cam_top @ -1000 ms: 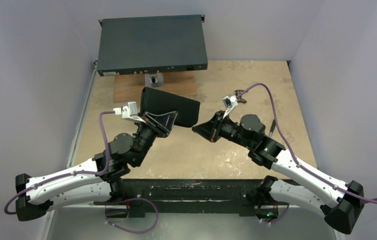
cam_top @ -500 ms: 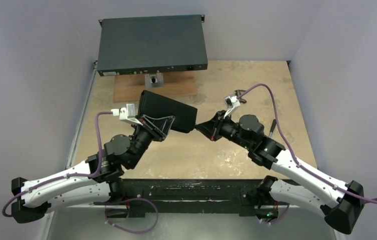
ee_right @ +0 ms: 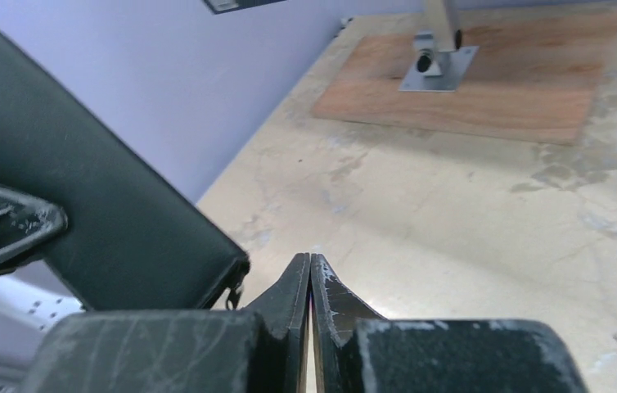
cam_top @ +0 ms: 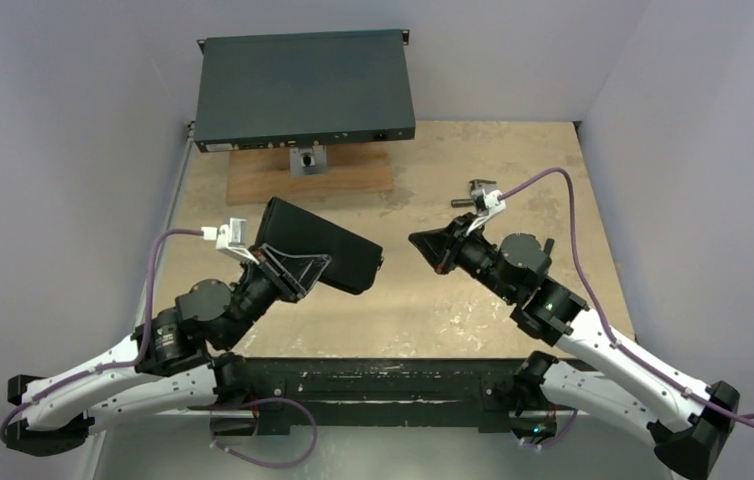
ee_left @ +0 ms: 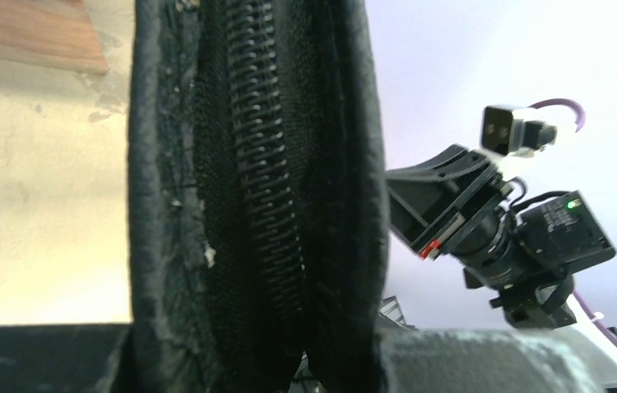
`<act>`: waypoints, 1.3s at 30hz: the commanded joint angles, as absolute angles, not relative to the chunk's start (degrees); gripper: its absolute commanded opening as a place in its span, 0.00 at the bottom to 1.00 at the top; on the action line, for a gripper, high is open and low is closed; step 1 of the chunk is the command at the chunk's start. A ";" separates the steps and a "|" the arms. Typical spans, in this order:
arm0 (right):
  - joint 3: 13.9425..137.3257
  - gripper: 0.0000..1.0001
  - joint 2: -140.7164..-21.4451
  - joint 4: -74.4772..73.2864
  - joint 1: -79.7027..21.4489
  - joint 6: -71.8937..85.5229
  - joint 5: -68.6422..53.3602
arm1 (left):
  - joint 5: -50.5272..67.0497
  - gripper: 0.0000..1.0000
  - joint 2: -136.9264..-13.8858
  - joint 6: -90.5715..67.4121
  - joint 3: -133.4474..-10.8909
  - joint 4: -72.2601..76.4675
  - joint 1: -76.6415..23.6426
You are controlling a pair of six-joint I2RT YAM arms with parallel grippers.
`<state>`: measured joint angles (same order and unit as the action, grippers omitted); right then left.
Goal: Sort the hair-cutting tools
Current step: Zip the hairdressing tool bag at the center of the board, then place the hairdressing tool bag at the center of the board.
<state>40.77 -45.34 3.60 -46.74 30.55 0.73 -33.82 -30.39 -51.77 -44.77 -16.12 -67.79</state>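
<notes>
My left gripper (cam_top: 295, 268) is shut on a black zippered pouch (cam_top: 325, 248) and holds it tilted above the table at centre left. In the left wrist view the pouch's (ee_left: 256, 205) zipper edge stands upright between the fingers of the left gripper (ee_left: 322, 364). My right gripper (cam_top: 421, 243) is shut with nothing in it. It hangs a short way right of the pouch, apart from it. In the right wrist view the right gripper (ee_right: 311, 270) points past the pouch's (ee_right: 84, 205) corner, where a zipper pull dangles. The hair-cutting tools are out of view.
A dark flat rack unit (cam_top: 303, 90) lies at the back. In front of it is a wooden board (cam_top: 353, 178) with a metal bracket (cam_top: 305, 160). A small dark metal fitting (cam_top: 473, 192) lies behind my right wrist. Walls close in both sides.
My left arm has drawn the pouch back toward the near left. My right gripper, which was at the pouch's corner, has moved right and now stands apart from it.
</notes>
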 commanded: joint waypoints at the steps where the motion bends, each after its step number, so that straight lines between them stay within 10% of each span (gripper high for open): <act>1: 43.77 0.11 -46.43 0.96 -45.53 25.42 1.89 | -34.32 0.00 -27.52 -53.85 -40.94 -16.46 -67.76; 4: 44.30 0.54 -46.88 -4.68 -45.51 26.50 3.08 | -37.00 0.00 -26.64 -55.50 -36.37 -14.69 -67.76; 7: 41.20 0.65 -44.07 -4.83 -45.53 27.72 4.84 | -39.18 0.00 -27.82 -58.00 -31.43 -10.49 -67.64; 29: 31.65 0.67 -34.52 -7.65 -45.48 31.81 6.01 | -15.50 0.00 -87.41 -73.28 -16.26 63.14 -52.88; 39: 32.65 0.68 -33.26 -9.67 -45.53 31.55 6.12 | -14.78 0.67 -86.72 -73.56 -20.57 40.67 -51.77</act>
<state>31.94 -34.13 -9.72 -45.58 31.48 5.02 -14.96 -92.84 -74.41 -16.97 54.48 -52.07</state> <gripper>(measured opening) 0.674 0.581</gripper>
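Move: My left hand already holds the black tool bag; its middle is about 2 cm ahead of my fingers, at their height. The clear spot on the board where it goes lies some 10 cm ahead, 10 cm to the right and 30 cm below. From that hand the wooden base is about 34 cm ahead, 4 cm left, and the metal tap 29 cm ahead, 28 cm right, both 31 cm down. From my empty right hand the spot is about 4 cm ahead, 3 cm left and 28 cm below. I lower the bag in my left hand nearly 30 cm to the board, dropping quickly at first, then easing down while carrying it about 8 cm forward and 9 cm right; my fingers tip down some 25 degrees and open around it at the bottom. Meanwhile my right hand opens wide and sinks about 8 cm, drawing some 5 cm right, touching nothing. ##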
